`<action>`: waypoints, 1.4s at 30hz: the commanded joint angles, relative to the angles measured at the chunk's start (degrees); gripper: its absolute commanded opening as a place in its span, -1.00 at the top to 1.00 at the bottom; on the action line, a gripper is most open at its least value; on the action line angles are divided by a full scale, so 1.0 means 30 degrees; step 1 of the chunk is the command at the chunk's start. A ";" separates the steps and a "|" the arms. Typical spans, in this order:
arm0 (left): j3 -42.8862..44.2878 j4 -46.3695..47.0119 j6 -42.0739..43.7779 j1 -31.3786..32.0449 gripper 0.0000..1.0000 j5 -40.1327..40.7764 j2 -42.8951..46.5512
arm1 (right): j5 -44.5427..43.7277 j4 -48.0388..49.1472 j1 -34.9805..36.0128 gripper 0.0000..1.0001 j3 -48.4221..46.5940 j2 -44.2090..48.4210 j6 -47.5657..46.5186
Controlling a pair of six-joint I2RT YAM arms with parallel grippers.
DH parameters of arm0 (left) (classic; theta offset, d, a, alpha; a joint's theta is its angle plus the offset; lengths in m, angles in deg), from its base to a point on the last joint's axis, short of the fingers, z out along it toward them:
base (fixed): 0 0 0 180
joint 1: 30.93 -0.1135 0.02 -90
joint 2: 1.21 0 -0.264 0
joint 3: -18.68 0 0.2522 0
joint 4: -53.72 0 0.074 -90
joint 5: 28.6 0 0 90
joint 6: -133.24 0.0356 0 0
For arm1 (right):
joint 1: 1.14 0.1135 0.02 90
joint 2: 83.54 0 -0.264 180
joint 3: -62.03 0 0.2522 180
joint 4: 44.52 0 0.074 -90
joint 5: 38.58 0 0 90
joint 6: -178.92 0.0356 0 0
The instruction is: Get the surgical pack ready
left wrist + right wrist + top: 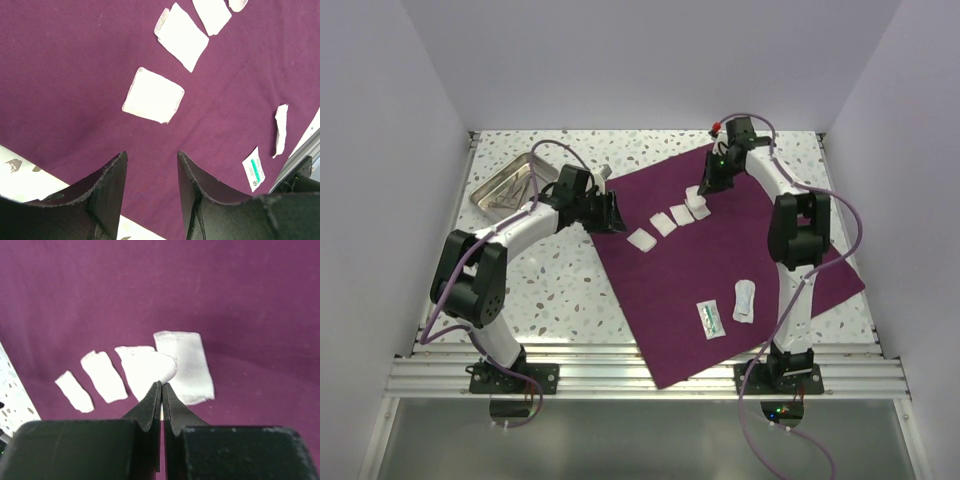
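Observation:
The surgical pack is a deep purple cloth [740,255] spread flat as a wide sheet across the table's middle and right. Several white gauze squares [642,240] lie on it in a diagonal row. My right gripper [703,190] is at the row's far end, shut on the corner of one gauze square [150,367], which is lifted over another square [187,365] lying flat. My left gripper [613,213] hovers open and empty over the cloth's left edge [75,75], with the nearest gauze square [153,95] just ahead of its fingertips [120,160].
A green-printed packet [710,320] and a white packet [744,302] lie on the cloth's near part; both also show in the left wrist view [254,169] [281,129]. A metal tray [485,190] with instruments stands at the back left. White walls enclose the speckled table.

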State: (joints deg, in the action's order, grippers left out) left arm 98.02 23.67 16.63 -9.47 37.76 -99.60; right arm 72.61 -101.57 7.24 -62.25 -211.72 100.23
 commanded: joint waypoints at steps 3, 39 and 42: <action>0.0698 0.0568 -0.0095 0.0085 0.03 -0.0236 0.0101 | -0.0001 -0.0950 0.0253 1.00 -0.1539 -0.0984 -0.0342; 0.1049 0.0627 0.0140 0.0056 0.03 -0.0763 -0.0514 | -0.2229 -0.2240 0.0224 0.11 -0.2389 -0.1950 -0.1280; 0.1079 0.0655 0.0169 0.0027 0.03 -0.0763 -0.0544 | -0.2084 -0.2212 0.0224 0.10 -0.2330 -0.2038 -0.1339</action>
State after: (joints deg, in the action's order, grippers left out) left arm 98.96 23.67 16.83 -9.47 36.76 -100.98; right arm 67.41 -106.94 8.16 -67.76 -219.83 97.33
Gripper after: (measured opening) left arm 0.485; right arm 0.449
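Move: The right hand still grips a gauze pad hanging from its shut tips. The pad it goes for lies flat about 6 cm below, roughly 1 cm to the right and level fore-and-aft. Its nearest neighbour is a third pad 4 cm to the left of it and 2 cm nearer, with another pad about 9 cm to the left of it and 4 cm nearer. From the left hand the aimed-at pad is about 20 cm right, 6 cm ahead and 8 cm below. The right hand slips barely a centimetre left with its gauze pad, then sinks almost straight down onto the flat pad at the right end of the row, some 5 cm in all, easing nearly to a halt after the first 3 or 4 cm while it tilts roughly 10 degrees to point more steeply down. Over the last centimetre or so its fingers spread to just under half open and let go of the pad, and the hand stays low over the stack with a finger on either side. ##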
